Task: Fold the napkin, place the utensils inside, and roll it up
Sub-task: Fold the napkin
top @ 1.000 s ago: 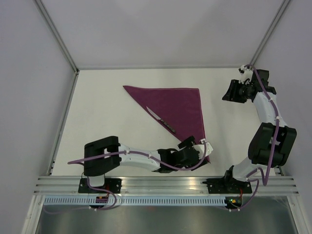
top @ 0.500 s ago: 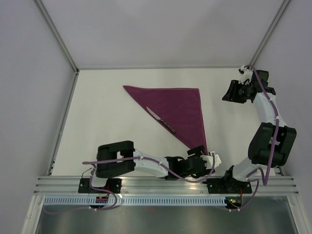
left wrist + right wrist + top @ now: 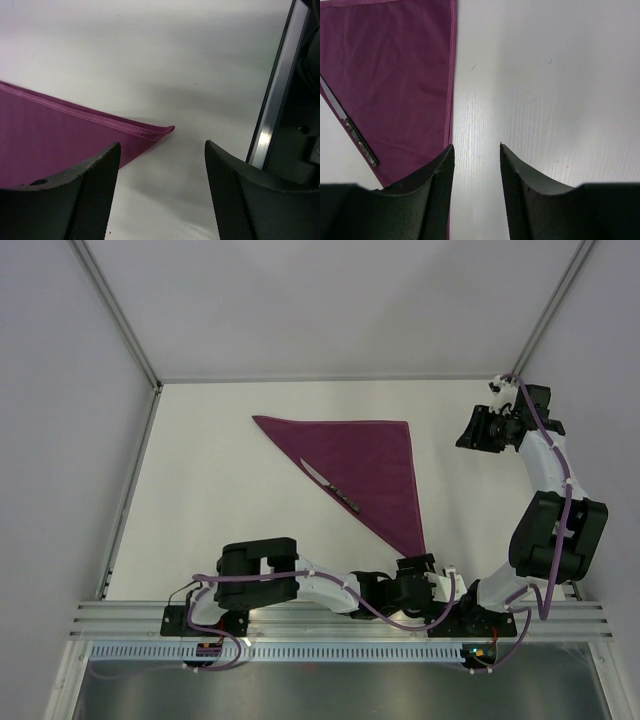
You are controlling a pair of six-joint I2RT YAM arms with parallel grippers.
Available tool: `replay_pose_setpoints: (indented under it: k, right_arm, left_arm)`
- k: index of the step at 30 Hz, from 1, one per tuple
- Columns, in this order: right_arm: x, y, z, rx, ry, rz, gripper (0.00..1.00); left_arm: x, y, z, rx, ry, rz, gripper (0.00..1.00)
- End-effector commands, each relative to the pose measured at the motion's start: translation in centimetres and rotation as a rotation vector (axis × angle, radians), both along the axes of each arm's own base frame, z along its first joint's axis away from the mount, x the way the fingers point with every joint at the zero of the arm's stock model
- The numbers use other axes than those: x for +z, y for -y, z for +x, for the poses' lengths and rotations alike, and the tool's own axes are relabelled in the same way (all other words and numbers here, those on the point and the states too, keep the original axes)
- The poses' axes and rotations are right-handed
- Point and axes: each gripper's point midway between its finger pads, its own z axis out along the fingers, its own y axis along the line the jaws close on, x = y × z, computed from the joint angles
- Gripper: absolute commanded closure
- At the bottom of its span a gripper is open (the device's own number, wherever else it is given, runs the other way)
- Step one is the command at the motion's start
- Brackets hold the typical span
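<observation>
The purple napkin point(image 3: 368, 462) lies flat on the table, folded into a triangle with one point toward the near edge. The knife point(image 3: 330, 487), the only utensil in view, rests along its slanted left edge, blade pointing back-left. My left gripper point(image 3: 428, 571) hovers low at the near edge just short of the napkin's near corner point(image 3: 167, 130), open and empty point(image 3: 162, 150). My right gripper point(image 3: 478, 430) hangs high at the back right, open and empty point(image 3: 476, 150), looking down on the napkin point(image 3: 395, 75) and knife point(image 3: 350, 127).
The aluminium rail point(image 3: 340, 615) of the arm mount runs along the near edge and stands close beside the left gripper's right finger as a bright rail point(image 3: 272, 110). White walls enclose the table on three sides.
The left arm has drawn back toward the near edge and swung right, coming to the napkin's near corner, which it now hides from above. Its jaws have narrowed a little. The right arm has not moved.
</observation>
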Motion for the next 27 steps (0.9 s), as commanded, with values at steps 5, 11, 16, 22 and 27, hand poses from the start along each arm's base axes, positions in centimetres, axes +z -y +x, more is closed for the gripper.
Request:
replay_pose_setpoints:
  k: [5, 11, 16, 22, 27]
  right_arm:
    - [1.6, -0.4, 0.2, 0.006, 0.057, 0.01, 0.54]
    - [1.5, -0.4, 0.1, 0.007, 0.056, 0.013, 0.55]
    - [1.6, -0.5, 0.1, 0.012, 0.056, 0.013, 0.55]
    - [1.5, -0.5, 0.0, 0.013, 0.055, 0.012, 0.55]
    - [1.6, -0.5, 0.0, 0.013, 0.058, 0.014, 0.56]
  left_arm:
    - [1.6, 1.8, 0.7, 0.007, 0.074, -0.058, 0.3]
    - [1.3, 2.0, 0.7, 0.007, 0.077, -0.059, 0.39]
    - [0.9, 2.1, 0.8, 0.008, 0.083, -0.047, 0.47]
    - [0.9, 2.3, 0.9, 0.012, 0.084, -0.051, 0.55]
    - [1.3, 2.6, 1.1, 0.016, 0.089, -0.06, 0.62]
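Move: The napkin's near corner, the pointed end of its folded triangle, lies just past the left fingertips: about 3 cm to the right, 1 cm ahead and 3 cm below that hand. The knife on the napkin has its middle some 22 cm ahead and 21 cm left of the hand. From the idle right hand the same corner is roughly 28 cm back, 12 cm left and 14 cm down. The napkin's near corner is brought between the left fingers as that hand creeps about 1 cm to the right and slightly forward, dipping about 1 cm before rising half of that again. Meanwhile its fingers steadily close from three-quarters open to well under half, narrowing around the corner; the wrist hardly turns. Whether a finger already touches the cloth can't be seen. ##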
